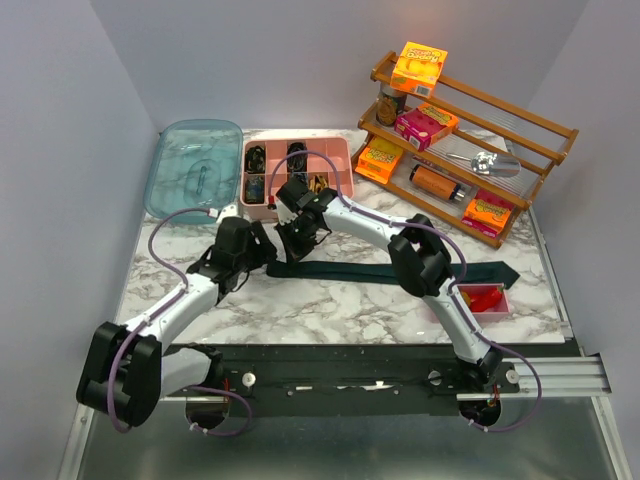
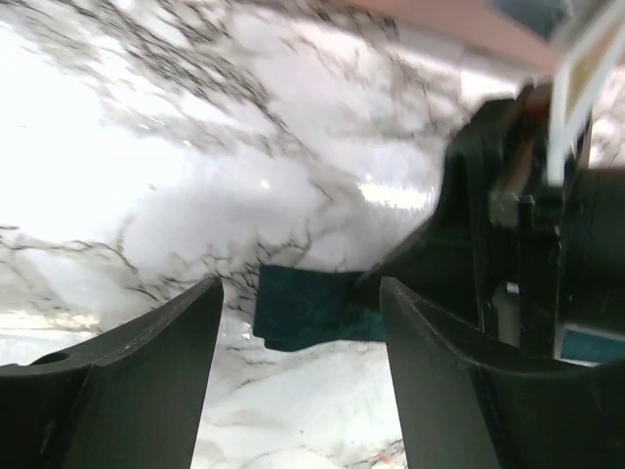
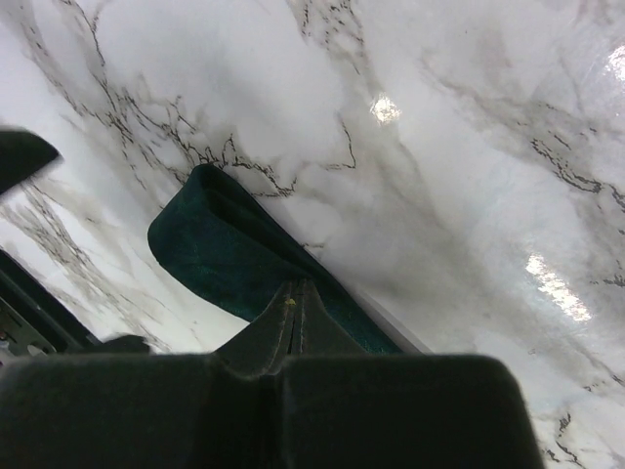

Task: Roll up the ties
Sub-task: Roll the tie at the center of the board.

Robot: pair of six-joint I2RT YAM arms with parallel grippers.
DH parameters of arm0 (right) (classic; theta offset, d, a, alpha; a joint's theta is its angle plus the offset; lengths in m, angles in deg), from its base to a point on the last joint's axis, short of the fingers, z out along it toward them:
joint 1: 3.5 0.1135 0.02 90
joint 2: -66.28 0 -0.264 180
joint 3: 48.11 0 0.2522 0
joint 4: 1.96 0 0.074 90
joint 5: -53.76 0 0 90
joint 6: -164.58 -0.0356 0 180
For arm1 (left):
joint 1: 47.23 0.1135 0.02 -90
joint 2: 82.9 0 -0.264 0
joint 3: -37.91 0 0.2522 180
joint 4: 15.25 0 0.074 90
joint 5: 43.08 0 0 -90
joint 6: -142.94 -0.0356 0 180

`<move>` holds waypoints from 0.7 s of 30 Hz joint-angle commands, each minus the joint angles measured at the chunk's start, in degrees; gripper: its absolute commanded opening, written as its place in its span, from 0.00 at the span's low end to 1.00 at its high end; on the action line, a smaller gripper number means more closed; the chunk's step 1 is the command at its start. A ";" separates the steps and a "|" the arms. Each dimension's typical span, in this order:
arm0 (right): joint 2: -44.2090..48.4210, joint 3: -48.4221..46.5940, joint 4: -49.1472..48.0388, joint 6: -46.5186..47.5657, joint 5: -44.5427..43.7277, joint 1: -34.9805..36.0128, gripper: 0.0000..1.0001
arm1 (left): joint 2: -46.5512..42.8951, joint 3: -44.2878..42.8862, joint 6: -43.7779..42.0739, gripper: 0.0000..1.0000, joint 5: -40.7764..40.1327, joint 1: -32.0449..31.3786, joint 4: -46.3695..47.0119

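Note:
One dark teal tie (image 1: 380, 272) lies flat across the marble table, its wider end (image 1: 495, 272) to the right. Its narrow left end (image 2: 303, 308) is folded over (image 3: 210, 239). My left gripper (image 1: 262, 258) is open just left of that end, and nothing sits between its jaws (image 2: 301, 391). My right gripper (image 1: 298, 240) is shut. Its closed tips (image 3: 296, 293) rest on top of the tie just behind the fold, with no fabric visible between them. In the left wrist view the right gripper (image 2: 508, 244) stands close on the right.
A pink divided tray (image 1: 345, 150) with dark coils stands at the back, a teal lid (image 1: 195, 170) to its left. A wooden rack (image 1: 540, 125) of boxes and cans fills the back right. A small pink tray (image 1: 490, 312) with red things sits by the tie's wide end.

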 commanded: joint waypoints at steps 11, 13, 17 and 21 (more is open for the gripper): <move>-1.66 1.49 -1.11 -0.13 -0.63 0.42 0.01 | 1.55 11.75 5.91 0.61 18.56 6.16 18.54; -1.66 1.49 -1.11 -0.13 -0.63 0.34 0.01 | 2.95 12.28 6.53 0.57 18.74 6.25 20.04; -1.83 1.05 -0.94 -0.13 -0.28 0.34 0.01 | 5.24 13.33 7.23 0.45 18.13 6.25 22.59; -1.57 0.96 -1.03 -0.04 0.51 0.42 0.01 | 6.03 14.30 7.58 0.40 17.16 6.33 25.40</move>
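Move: The tie's folded near end lies low beside the open left gripper, about 3 cm to its right, 1 cm back and some 6 cm below it. The right fingertips already hold the tie down roughly 6 cm to the left hand's right and 1 cm back. The pink organizer's middle is about 17 cm ahead and 8 cm to the right of the left hand. From the right hand, the folded end is about 4 cm left, 1 cm back and 1 cm lower. The tie's folded end gets the left gripper brought down around it: after a tiny swing left, the hand sinks about 4.5 cm, easing back and then right, and rolls its left side down some 15 degrees. Its fingers close from wide to under half open, straddling the end, while the shut right fingertips stay still on the tie just beside it. ##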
